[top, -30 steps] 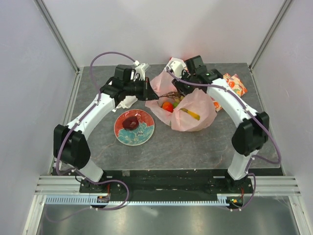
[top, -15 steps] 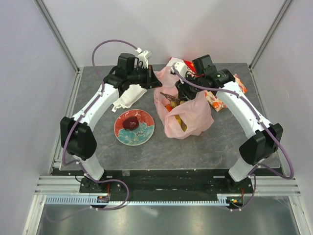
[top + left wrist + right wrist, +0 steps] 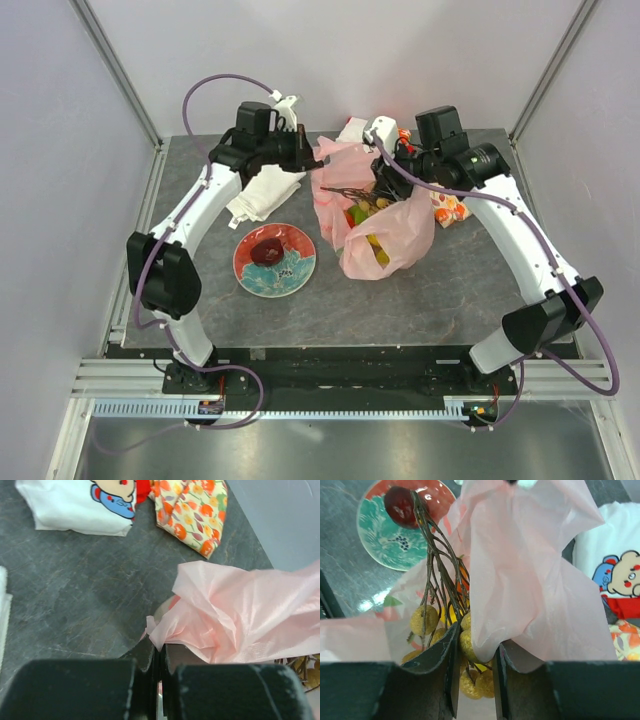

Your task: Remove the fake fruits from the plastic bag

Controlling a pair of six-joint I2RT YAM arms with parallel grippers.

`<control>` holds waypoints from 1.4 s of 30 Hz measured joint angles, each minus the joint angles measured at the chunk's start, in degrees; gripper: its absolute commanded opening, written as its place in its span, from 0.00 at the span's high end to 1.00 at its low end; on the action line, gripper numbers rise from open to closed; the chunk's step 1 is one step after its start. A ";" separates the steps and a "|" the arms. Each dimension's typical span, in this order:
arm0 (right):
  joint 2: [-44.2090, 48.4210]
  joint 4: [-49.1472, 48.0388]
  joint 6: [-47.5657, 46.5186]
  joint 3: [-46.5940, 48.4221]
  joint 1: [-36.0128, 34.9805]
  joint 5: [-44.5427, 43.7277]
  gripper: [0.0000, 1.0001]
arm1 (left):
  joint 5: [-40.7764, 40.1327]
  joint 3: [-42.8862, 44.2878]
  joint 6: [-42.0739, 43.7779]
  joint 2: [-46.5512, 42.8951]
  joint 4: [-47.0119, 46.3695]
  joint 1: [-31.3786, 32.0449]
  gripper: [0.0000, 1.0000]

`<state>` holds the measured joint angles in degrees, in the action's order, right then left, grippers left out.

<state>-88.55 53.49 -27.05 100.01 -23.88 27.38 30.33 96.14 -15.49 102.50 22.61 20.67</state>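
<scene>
The pale pink plastic bag point(image 3: 385, 235) hangs bunched between both grippers at the table's middle back. My left gripper point(image 3: 308, 160) is shut on the bag's left edge point(image 3: 165, 630). My right gripper point(image 3: 385, 185) reaches into the bag's mouth, shut on the brownish grape bunch point(image 3: 465, 642), with a fold of bag point(image 3: 520, 580) also between its fingers. The bunch's bare stems point(image 3: 348, 192) stick out to the left. Yellow and orange fake fruits point(image 3: 368, 230) show through the bag. A dark red plum point(image 3: 267, 250) lies on the red and teal plate point(image 3: 285, 275).
A white cloth point(image 3: 262, 190) lies under my left arm. A white cloth with cartoon print point(image 3: 80, 505) and an orange-patterned cloth point(image 3: 192, 510) lie at the back behind the bag. Grey walls close in the table's sides and back.
Both grippers have risen and drawn back, pulling the bag up into a taller, narrower shape. The right jaws have closed slightly on the grape bunch. The plate and plum have not moved.
</scene>
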 measured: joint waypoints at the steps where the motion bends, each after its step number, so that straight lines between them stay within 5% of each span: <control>1: -0.02 0.04 0.02 0.39 0.28 0.90 0.75 | 0.96 0.00 0.09 0.00 0.00 0.33 0.98; 11: -4.42 -3.80 7.08 2.23 -1.95 14.34 0.68 | 6.23 4.33 0.17 1.64 -1.55 1.29 0.98; 23: -11.45 -5.40 4.90 -0.22 -8.31 12.20 0.74 | 5.84 8.02 1.03 4.26 -2.95 1.05 0.98; 24: -11.65 -5.86 4.74 -0.20 -9.05 11.43 0.74 | 5.86 8.02 1.01 4.50 -2.95 1.05 0.93; 25: -11.76 -6.32 4.55 -0.09 -9.68 10.58 0.74 | 5.88 7.91 1.01 4.61 -2.99 1.07 0.61; 27: -11.76 -6.62 4.20 0.35 -9.62 9.29 0.73 | 5.81 7.21 1.16 4.61 -3.06 1.07 0.31; 35: -10.27 -7.80 3.76 0.22 -4.11 4.55 0.73 | 4.48 7.26 3.54 1.49 0.13 -1.97 0.28; 42: -9.66 -8.00 3.74 0.13 -3.39 2.47 0.73 | 22.69 5.73 7.15 -12.22 8.04 -13.44 0.29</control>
<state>-98.21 45.50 -23.31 100.14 -27.27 29.85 53.01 101.86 -8.34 90.28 30.65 7.22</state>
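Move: The right hand has the bunch of brown fruit pinched with a fold of the pink bag, the fruit some 4 cm below it and 2 cm to its left. From that hand the plate is roughly 27 cm left, 11 cm back and 25 cm down; the yellow fruit in the bag lies about 9 cm back, 1 cm left and 18 cm below. The left hand holds the bag's rim, the bunch about 16 cm to its right and 10 cm back. Leftward about 10 cm and down 5, the right hand carries the pinched bunch and bag fold, its wrist turning counter-clockwise, then swings roughly 5 cm back to the right and forward, keeping its grip. The left hand, still pinching the rim, eases slightly right, up and partly down, opens to let go, then sweeps up, left and back, clear of the bag, fingers tipping up. ##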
